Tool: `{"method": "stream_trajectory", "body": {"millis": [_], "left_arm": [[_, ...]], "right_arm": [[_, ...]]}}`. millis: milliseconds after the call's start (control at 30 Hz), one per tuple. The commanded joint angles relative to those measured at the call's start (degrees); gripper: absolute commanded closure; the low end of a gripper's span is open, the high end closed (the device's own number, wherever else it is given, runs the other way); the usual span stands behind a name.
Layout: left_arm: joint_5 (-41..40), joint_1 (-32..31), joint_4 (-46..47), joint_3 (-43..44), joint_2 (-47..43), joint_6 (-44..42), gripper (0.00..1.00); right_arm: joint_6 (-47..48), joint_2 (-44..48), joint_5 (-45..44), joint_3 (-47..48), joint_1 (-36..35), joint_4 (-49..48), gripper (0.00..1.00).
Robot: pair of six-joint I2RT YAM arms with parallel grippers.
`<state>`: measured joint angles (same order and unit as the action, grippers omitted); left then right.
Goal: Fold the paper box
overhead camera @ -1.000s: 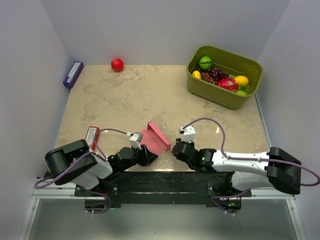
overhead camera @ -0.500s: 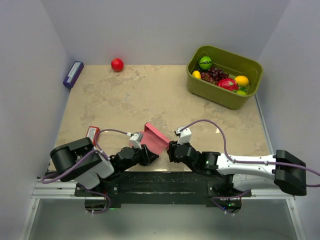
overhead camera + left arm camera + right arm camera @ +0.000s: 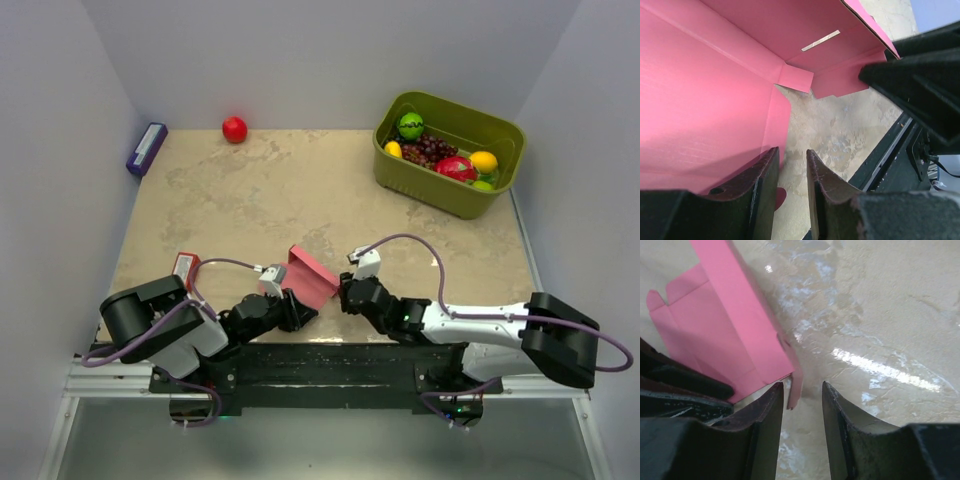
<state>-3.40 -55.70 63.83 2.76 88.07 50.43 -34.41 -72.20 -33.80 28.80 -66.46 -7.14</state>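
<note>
The pink paper box (image 3: 312, 275) stands partly folded near the table's front edge, between both arms. My left gripper (image 3: 298, 310) is at its near left side. In the left wrist view the box's inner panel (image 3: 700, 100) fills the left, and its edge reaches just into the gap of the open left gripper (image 3: 791, 152), with bare table between the fingers. My right gripper (image 3: 344, 292) is at the box's right end. In the right wrist view a narrow side flap (image 3: 796, 387) of the box (image 3: 730, 325) hangs between the open fingertips of the right gripper (image 3: 802, 385), close to the left finger.
A green basket (image 3: 455, 108) of fruit stands at the back right. A red ball (image 3: 234, 129) and a purple box (image 3: 146, 148) lie at the back left. A red packet with a white label (image 3: 184, 268) lies beside the left arm.
My right arm has moved left up to the box's right end, bringing its fingers around the side flap. The box has turned slightly. The left arm has hardly moved.
</note>
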Motion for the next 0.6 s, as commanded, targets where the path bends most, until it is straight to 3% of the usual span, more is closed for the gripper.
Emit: {"method": "stream_trajectory", "body": {"millis": [0, 300, 367, 567], "left_arm": [[0.5, -0.5, -4.1, -2.0, -0.2, -0.1, 0.67], [1.5, -0.5, -4.9, -2.6, -1.2, 0.2, 0.67], [2.1, -0.5, -4.8, -2.6, -1.1, 0.1, 0.67], [3.1, -0.5, -5.0, -4.1, -1.5, 0.5, 0.67]], "right_arm": [[7.1, 3.6, 2.1, -4.7, 2.5, -11.2, 0.61], [14.1, 5.7, 7.3, -8.9, 6.4, -17.6, 0.79], [15.6, 5.0, 8.0, -8.3, 6.3, -18.3, 0.88], [22.5, 1.8, 6.1, -3.4, 6.3, -15.1, 1.00]]}}
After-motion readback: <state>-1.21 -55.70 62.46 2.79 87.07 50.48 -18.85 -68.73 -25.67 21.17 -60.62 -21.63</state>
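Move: The small end flap at the near right corner of the paper box's raised wall hangs between the right hand's open fingers, about 2 cm ahead, 1 cm to the left and roughly level. The raised wall's middle is some 6 cm ahead and 6 cm left, and the base panel 3 cm ahead, 8 cm left and about 6 cm below. From the left hand, the flap is roughly 5 cm ahead, 6 cm right and 5 cm above. The right hand eases about 2 cm forward and right, tips up slightly and shuts, pinching the end flap. ##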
